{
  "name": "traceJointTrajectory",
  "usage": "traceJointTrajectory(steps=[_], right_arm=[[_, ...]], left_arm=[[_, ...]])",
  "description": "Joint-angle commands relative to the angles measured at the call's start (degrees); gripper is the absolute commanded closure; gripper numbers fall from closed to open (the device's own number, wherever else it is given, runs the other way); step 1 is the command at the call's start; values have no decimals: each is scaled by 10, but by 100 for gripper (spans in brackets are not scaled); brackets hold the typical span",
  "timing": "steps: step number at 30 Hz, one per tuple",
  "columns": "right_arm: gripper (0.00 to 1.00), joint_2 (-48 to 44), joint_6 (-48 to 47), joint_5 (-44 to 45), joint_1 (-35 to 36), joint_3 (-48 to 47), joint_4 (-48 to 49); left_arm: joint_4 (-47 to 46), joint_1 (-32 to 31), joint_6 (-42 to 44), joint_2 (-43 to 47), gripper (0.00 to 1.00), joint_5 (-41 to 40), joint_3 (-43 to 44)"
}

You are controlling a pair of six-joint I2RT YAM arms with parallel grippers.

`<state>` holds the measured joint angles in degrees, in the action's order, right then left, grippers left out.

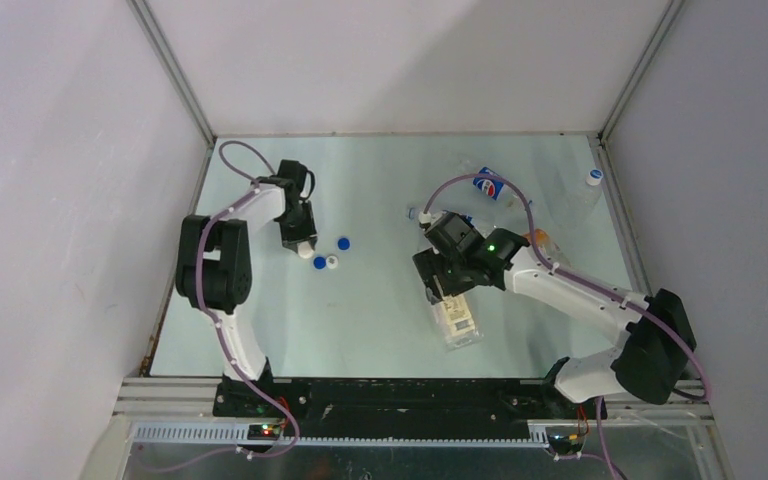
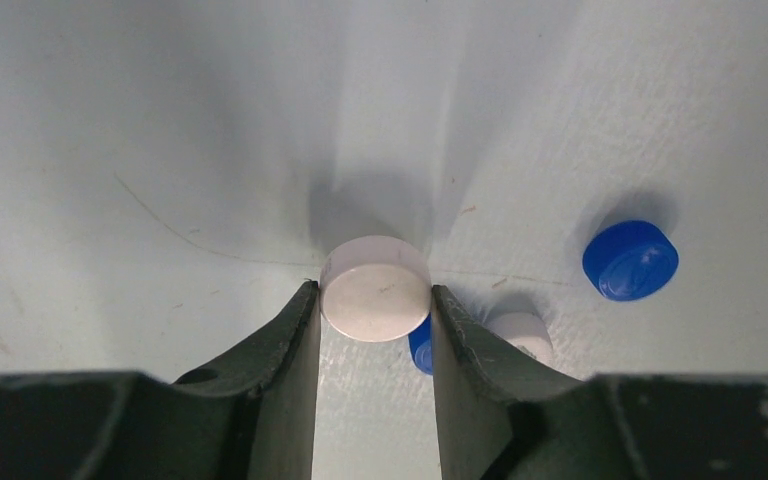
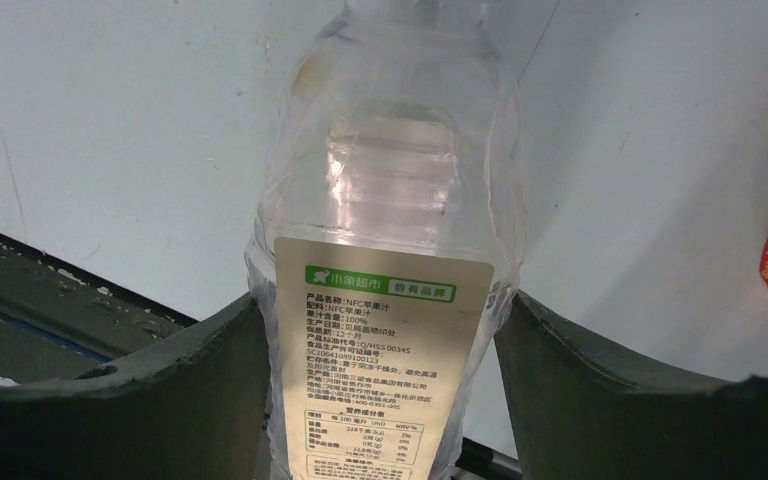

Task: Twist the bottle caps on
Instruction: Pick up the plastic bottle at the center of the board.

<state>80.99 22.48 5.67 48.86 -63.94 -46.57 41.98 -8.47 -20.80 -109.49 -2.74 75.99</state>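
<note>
In the left wrist view a white bottle cap (image 2: 375,288) is held just above the table between the fingertips of my left gripper (image 2: 373,300), and both jaws touch its sides. From above, this gripper (image 1: 306,250) points down at the table's left. Just right of it lie a blue cap (image 2: 630,260), a second blue cap (image 2: 421,345) half hidden behind the right finger, and another white cap (image 2: 522,333). My right gripper (image 3: 380,330) is shut around a clear bottle (image 3: 390,200) with a white label, seen from above near the table's middle (image 1: 458,318). Its mouth is out of view.
A blue-labelled bottle (image 1: 488,185) lies at the back, and an orange-labelled one (image 1: 540,240) lies beside the right arm. A clear bottle (image 1: 590,190) stands at the far right edge with a cap on. Walls close in the table on three sides.
</note>
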Motion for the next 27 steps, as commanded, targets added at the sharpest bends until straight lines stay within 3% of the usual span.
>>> traceJointTrajectory(steps=[1,8,14,21,27], right_arm=[[65,-32,3,20,-4,-4,5],[66,-63,11,29,-7,4,-6],[66,-97,33,36,-11,24,-7],[67,-151,58,53,-13,53,12],[69,-200,87,68,-30,77,24]], left_arm=[[-4,2,18,61,69,11,-12],[-6,-26,16,125,73,39,-42],[-18,-139,-2,153,71,41,-60],[-68,-289,-44,92,69,47,-34],[-108,-349,-66,46,64,43,-28]])
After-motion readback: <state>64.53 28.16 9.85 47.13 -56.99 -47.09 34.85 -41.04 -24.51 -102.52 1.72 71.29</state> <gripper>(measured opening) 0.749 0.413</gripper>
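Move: The left gripper, already pinching the white cap, has the mouth of the bottle in the right gripper some 29 cm to its right, about level in reach and roughly 12 cm higher. Loose caps lie just below the left hand: a near blue cap 3 cm back and 3 cm right, a small white cap 3 cm back and 7 cm right, and a far blue cap 2 cm ahead and 10 cm right. From the right hand the held white cap is about 33 cm left, 12 cm ahead and 10 cm lower. Bring the left gripper up about 5 cm off the board with the white cap kept pinched, then sweep it right some 21 cm and back 9 cm over the loose caps towards the bottle's mouth, turning roughly 30 degrees clockwise and sinking a little at the end. Meanwhile keep the right gripper's hold on the bottle, easing it right and up with a slight tilt. ##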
